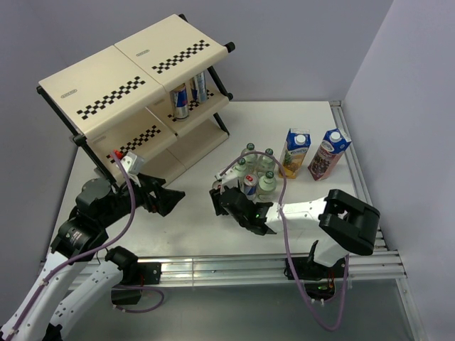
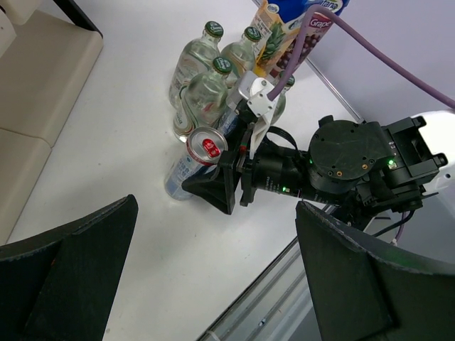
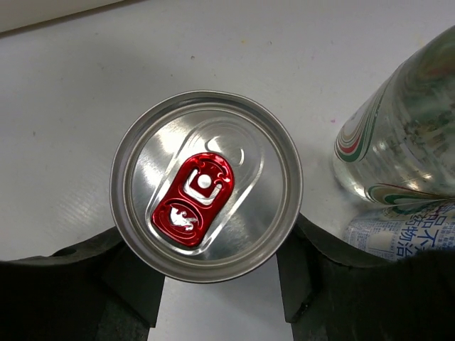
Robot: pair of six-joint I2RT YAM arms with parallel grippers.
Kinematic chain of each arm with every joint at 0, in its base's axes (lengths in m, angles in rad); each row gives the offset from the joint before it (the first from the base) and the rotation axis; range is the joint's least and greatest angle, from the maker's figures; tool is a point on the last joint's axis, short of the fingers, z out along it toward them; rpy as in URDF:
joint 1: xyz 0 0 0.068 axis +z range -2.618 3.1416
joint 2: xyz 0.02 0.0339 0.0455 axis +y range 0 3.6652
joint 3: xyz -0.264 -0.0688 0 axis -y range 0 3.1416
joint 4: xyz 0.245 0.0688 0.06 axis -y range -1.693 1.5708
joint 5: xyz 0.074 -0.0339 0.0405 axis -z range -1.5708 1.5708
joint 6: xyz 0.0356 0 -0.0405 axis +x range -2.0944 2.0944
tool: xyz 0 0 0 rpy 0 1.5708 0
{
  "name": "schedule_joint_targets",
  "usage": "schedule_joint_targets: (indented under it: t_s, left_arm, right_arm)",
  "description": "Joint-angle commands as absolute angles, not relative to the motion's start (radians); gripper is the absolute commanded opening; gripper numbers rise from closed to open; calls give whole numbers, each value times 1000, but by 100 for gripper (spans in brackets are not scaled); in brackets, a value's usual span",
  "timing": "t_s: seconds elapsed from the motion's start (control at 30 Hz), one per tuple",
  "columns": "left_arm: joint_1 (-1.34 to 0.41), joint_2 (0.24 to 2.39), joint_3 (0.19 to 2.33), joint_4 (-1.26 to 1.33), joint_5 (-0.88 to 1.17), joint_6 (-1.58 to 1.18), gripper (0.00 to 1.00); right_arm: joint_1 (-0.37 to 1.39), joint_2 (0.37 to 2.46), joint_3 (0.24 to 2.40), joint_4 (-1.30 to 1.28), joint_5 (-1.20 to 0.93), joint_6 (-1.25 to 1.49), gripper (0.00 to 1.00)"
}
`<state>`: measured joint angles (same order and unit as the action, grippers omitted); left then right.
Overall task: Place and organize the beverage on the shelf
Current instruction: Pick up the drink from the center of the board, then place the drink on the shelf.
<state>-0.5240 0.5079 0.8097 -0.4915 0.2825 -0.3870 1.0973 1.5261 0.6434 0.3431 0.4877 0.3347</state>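
A slim can (image 3: 206,186) with a red tab stands on the table between the jaws of my right gripper (image 3: 220,284). The jaws stand apart on either side of it, and the can's rim hides any contact. The same can (image 1: 249,186) sits at the near edge of a cluster of clear bottles (image 1: 266,181). Two cans (image 1: 180,99) stand on the middle tier of the shelf (image 1: 135,78). My left gripper (image 1: 167,197) is wide open and empty, pointing towards the can (image 2: 202,145) from the left.
Two tall cartons, yellow (image 1: 296,151) and purple (image 1: 328,153), stand behind the bottles at the right. A bottle (image 3: 405,135) is close to the right of the can. The table's front rail (image 1: 270,266) lies just near my arms.
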Motion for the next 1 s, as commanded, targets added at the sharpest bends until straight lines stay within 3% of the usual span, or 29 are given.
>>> schedule_joint_targets:
  t_s: [0.0,0.43,0.73,0.97]
  left_arm:
    - [-522,512,807,-449,299,-377,100]
    - [-520,445,801,-446,137,-408,100]
    - [-486,305,788,-446,5,-443,99]
    - [-440,219,779,-439,-34,-446,99]
  right_arm:
    - [1111,1468,637,431,523,305,38]
    - [1127,1341,807,260,371,201,0]
    - [1121,1411,1162,49,259,114,0]
    - [1097,1594,1515,-104,195,35,0]
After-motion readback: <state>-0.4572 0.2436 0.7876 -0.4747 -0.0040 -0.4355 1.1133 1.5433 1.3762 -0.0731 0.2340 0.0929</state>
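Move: The right hand already has the can pinched and standing on the board; the free stretch of the middle shelf lies about 11 cm ahead, 17 cm left and 14 cm up. A can already shelved there stands roughly 16 cm ahead, 11 cm left and 20 cm up. On the board a second can sits 7 cm right and 2 cm ahead, the nearest bottle 7 cm ahead and 5 cm right. From the left hand the held can is about 8 cm ahead, 15 cm right and 21 cm down. Keeping its pinch on the can, the right hand eases back a centimetre or two, then climbs ever faster, some 23 cm up and 11 cm left towards the middle shelf, turning about 20 degrees counter-clockwise with its fingertips tipping slightly up. The empty left hand, fingers still wide open, swings about 7 cm left and 5 cm up, also turning some 20 degrees counter-clockwise. ##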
